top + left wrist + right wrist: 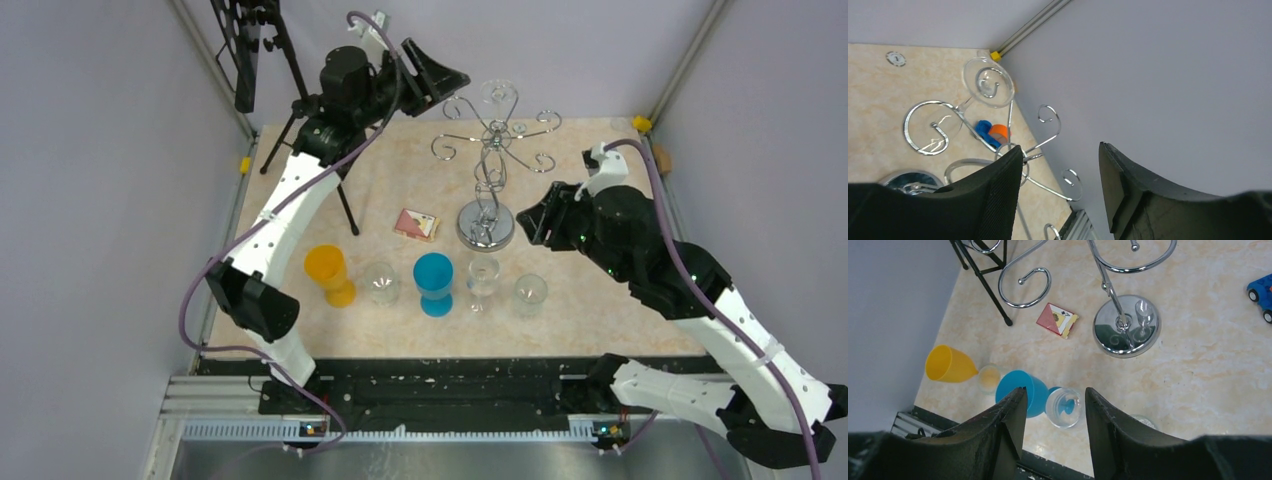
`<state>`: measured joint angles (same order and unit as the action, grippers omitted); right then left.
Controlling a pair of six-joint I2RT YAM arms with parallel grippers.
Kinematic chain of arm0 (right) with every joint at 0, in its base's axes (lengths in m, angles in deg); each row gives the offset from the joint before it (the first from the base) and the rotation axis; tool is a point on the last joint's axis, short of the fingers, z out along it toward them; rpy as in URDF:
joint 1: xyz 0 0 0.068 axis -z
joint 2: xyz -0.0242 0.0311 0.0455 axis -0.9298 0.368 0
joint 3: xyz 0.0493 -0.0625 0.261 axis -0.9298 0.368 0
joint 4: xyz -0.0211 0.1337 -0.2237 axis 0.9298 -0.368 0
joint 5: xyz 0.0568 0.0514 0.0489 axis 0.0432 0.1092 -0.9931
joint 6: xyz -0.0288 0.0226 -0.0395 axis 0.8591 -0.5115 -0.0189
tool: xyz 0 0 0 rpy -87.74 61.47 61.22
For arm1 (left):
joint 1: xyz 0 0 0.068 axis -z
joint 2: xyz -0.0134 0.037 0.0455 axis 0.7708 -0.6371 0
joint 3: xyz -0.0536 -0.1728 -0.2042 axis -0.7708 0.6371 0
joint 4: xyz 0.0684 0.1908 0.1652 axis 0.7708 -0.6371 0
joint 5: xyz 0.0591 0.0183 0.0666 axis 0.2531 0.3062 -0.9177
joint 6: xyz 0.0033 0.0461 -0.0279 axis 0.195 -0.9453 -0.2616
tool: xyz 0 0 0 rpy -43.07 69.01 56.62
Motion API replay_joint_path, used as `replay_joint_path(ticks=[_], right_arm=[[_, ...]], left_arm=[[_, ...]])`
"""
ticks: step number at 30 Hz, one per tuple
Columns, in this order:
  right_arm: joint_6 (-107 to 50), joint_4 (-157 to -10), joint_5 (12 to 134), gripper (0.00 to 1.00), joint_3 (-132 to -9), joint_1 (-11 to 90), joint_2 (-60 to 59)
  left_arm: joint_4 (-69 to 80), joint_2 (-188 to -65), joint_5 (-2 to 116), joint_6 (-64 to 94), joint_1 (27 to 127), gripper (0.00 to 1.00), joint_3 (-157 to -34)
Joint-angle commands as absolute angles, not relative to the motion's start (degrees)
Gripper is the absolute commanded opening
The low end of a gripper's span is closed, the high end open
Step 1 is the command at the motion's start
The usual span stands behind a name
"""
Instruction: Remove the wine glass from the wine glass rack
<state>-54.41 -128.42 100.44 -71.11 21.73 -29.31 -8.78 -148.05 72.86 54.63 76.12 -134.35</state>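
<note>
The chrome wine glass rack (492, 140) stands at the back middle of the table on its round disc base (486, 226). A clear wine glass (498, 93) hangs upside down from a far scroll arm. In the left wrist view its round foot (988, 82) sits over a hook and its stem runs down-left. My left gripper (447, 76) is raised just left of the rack top, open, with nothing between its fingers (998, 195). My right gripper (535, 216) hovers right of the rack base, open and empty (1054, 392).
A row stands along the front: yellow cup (329, 273), clear glass (380, 283), blue cup (434, 282), clear wine glass (483, 276), clear glass (529, 294). A card box (416, 224) lies left of the base. A black tripod (300, 110) stands back left. A blue toy car (1262, 290) is far right.
</note>
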Motion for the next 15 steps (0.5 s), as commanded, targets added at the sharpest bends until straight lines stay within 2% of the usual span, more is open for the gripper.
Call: replay_joint_path(ticks=[1,8,15], right_arm=[[-56.65,-127.38,103.12,0.47,-71.36,22.26,-30.59],[-57.54,-127.75,104.60,0.47,-70.61,22.26,-32.33],[-57.43,-128.50,106.83,0.47,-69.09,22.26,-34.29]], left_arm=[[-7.59,-151.75,64.69,58.03,79.54,0.61,-140.46],[-10.70,-156.77,46.24,56.60,84.39,0.60,-143.31],[-12.87,-164.19,45.23,54.33,85.12,0.56,-150.83]])
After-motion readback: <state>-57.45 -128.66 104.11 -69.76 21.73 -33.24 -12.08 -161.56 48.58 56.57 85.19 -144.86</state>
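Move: Beyond the left hand, on the rack's far arm, hangs the last clear wine glass: about 8 cm ahead and 9 cm to the right, its upturned foot some 15 cm below the hand and its middle about 22 cm below. An empty rack curl lies about 5 cm ahead, straight in line, 17 cm down; the rack hub is 2 cm back and 9 cm right, 17 cm down. From the right hand the glass is some 26 cm ahead, 6 cm left and 10 cm down. Closing in on the hanging wine glass from above, the left hand first slides right, then bends forward and down, about 6 cm forward, 5.5 cm right and 5 cm down in all. It swings some 15 degrees counter-clockwise with a slight downward tip, fingers still open and free of the glass. The empty right hand drifts about 2 cm right. ##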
